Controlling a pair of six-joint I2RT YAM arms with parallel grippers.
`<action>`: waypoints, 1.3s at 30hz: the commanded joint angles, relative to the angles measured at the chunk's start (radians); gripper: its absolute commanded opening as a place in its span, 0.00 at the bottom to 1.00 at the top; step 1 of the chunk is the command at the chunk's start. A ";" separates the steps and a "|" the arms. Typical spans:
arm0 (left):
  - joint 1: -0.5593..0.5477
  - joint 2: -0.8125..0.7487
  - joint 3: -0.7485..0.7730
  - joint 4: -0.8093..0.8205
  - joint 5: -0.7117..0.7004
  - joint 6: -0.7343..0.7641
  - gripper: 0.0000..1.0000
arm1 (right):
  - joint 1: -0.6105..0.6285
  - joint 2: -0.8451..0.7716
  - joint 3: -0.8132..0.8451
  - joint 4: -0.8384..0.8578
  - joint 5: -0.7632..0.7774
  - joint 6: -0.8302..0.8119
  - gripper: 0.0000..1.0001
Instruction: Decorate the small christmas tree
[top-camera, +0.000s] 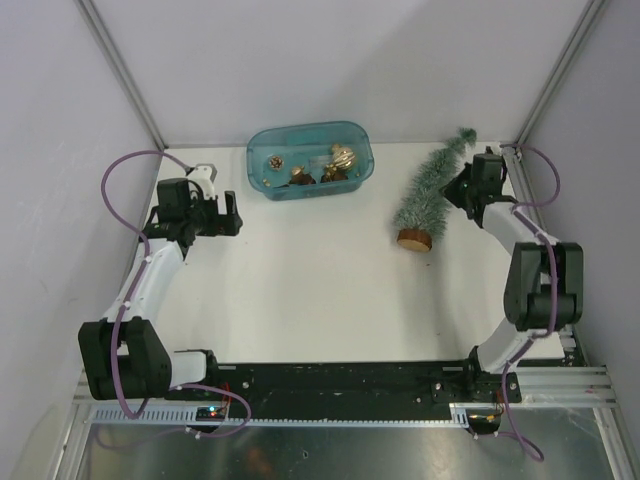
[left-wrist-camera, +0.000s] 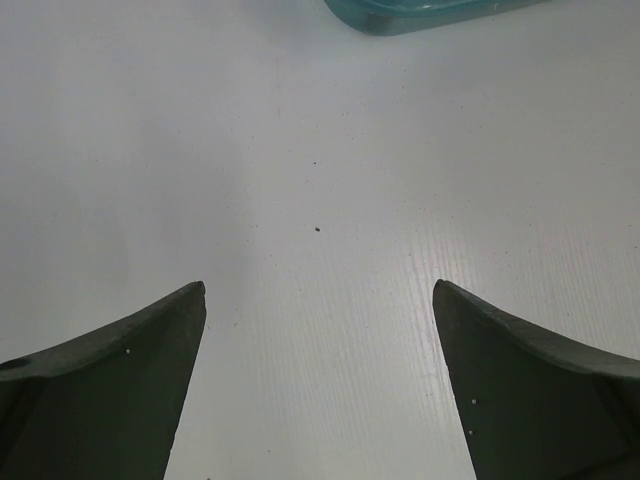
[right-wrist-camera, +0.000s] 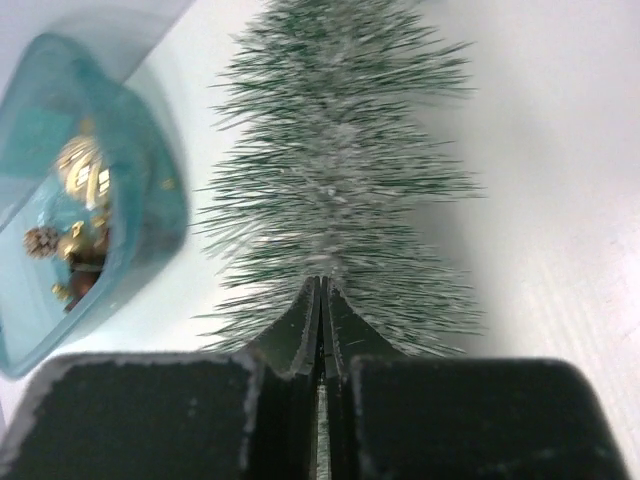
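Note:
The small christmas tree (top-camera: 432, 190) lies tilted on the white table at the right, its wood-slice base (top-camera: 413, 239) toward me and its tip toward the back wall. My right gripper (top-camera: 460, 190) is at the tree's right side. In the right wrist view its jaws (right-wrist-camera: 322, 285) are pressed together with the tips buried in the frosted bristles of the tree (right-wrist-camera: 340, 170). My left gripper (top-camera: 228, 215) is open and empty over bare table, left of the teal tub (top-camera: 310, 160). Its two fingers (left-wrist-camera: 150, 350) stand wide apart.
The teal tub holds gold and brown ornaments (top-camera: 338, 165) and stands at the back middle; its edge shows in the left wrist view (left-wrist-camera: 420, 15) and in the right wrist view (right-wrist-camera: 90, 200). White walls close in the left, back and right.

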 joint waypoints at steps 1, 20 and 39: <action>0.007 -0.010 0.010 -0.002 0.018 -0.001 1.00 | 0.096 -0.209 -0.062 0.078 0.068 -0.052 0.00; 0.004 0.022 0.022 -0.002 0.033 -0.018 1.00 | 0.546 -0.751 -0.489 0.204 0.335 -0.016 0.00; -0.002 -0.042 0.003 -0.002 0.025 -0.043 1.00 | 0.725 -0.658 -0.600 0.567 0.184 0.231 0.00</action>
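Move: Already pinching the tree's far-right side, the right hand has the bare front-middle table some 23 cm to its left, 17 cm back and 10 cm below. The tree's wooden base is about 8 cm left, 6 cm back and 8 cm lower; the teal box lies roughly 35 cm left and 12 cm farther out, 7 cm below. From the left hand, that bare place is about 29 cm right, 6 cm back and 13 cm down. Keeping its shut fingers pinched in the branches, the right hand hauls the tree left and back about 20 cm each way, towards the bare front-middle of the table. It rises quickly by about 9 cm early on, then only a little more, while the fingers tip up some 25 degrees and swing counter-clockwise about as much. ##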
